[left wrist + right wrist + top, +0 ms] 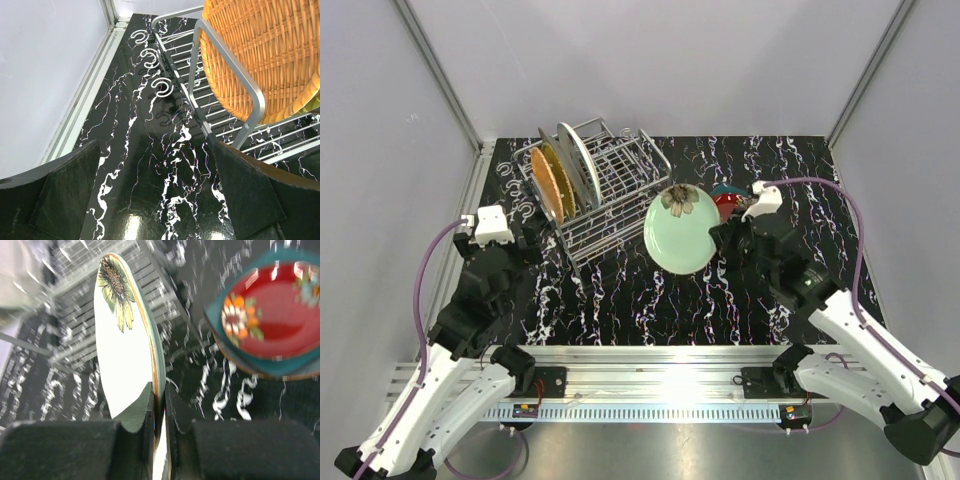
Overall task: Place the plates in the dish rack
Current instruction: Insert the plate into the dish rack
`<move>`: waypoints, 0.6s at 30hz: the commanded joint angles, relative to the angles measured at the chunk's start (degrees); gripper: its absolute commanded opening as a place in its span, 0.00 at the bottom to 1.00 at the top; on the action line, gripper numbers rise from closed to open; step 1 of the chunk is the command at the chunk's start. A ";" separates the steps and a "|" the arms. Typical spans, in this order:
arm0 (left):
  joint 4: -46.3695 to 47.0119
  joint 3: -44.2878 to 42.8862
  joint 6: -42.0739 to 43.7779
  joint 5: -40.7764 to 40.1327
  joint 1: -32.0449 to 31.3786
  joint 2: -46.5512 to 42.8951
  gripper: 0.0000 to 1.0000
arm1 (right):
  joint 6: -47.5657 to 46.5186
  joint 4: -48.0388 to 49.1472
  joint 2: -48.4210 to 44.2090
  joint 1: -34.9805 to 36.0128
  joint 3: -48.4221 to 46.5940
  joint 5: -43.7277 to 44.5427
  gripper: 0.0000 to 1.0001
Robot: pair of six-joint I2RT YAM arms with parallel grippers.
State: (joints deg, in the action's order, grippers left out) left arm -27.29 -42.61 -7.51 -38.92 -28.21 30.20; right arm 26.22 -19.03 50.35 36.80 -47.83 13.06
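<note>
The dish rack stands at the back left of the table. An orange woven plate and a grey plate stand on edge in its left end. My right gripper is shut on the rim of a pale blue-green plate with a sunflower print, held tilted, face up, above the table just right of the rack. In the right wrist view the gripper pinches that plate's edge. My left gripper is open over bare table beside the rack's rail, below the orange plate.
A red patterned plate lies on a dark teal plate behind the right gripper; the same stack shows in the top view. Hooks jut from the rack's left end. Walls enclose the table on three sides.
</note>
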 commanded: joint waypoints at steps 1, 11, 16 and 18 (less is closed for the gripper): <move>3.03 0.07 0.39 -1.86 0.35 0.21 0.99 | -0.99 8.65 1.14 0.47 -9.36 1.80 0.00; 3.56 0.25 0.56 -1.34 0.43 0.65 0.99 | -8.02 10.24 9.41 6.52 -22.56 8.55 0.00; 3.64 0.16 0.56 -1.34 0.35 0.83 0.99 | -10.92 11.91 15.47 10.31 -28.09 13.30 0.00; 3.56 0.25 0.56 -1.34 0.52 0.65 0.99 | -12.06 12.69 17.93 11.80 -29.50 15.67 0.00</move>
State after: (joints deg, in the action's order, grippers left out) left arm -26.85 -42.61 -7.35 -39.29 -28.03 30.76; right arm 16.14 -18.06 66.94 46.48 -71.16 22.79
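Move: The next free slot, right beside the white plate in the rack, lies about 18 cm ahead of the right hand, some 22 cm to its left and 6 cm lower. The white plate's middle is about 19 cm ahead and 27 cm left, some 5 cm lower. The red plate on its teal stack is 14 cm ahead, 5 cm right and 19 cm below. From the left hand the slot is some 20 cm ahead, 22 cm right and 8 cm below. Upward first, about 10 cm in all, the right hand carries the green plate it still pinches by its right edge, slowing its climb while bending ever more to the left (about 6 cm) and somewhat forward, towards the rack's free slots. The wrist tips the fingers some 10 degrees higher; the grip stays shut. ##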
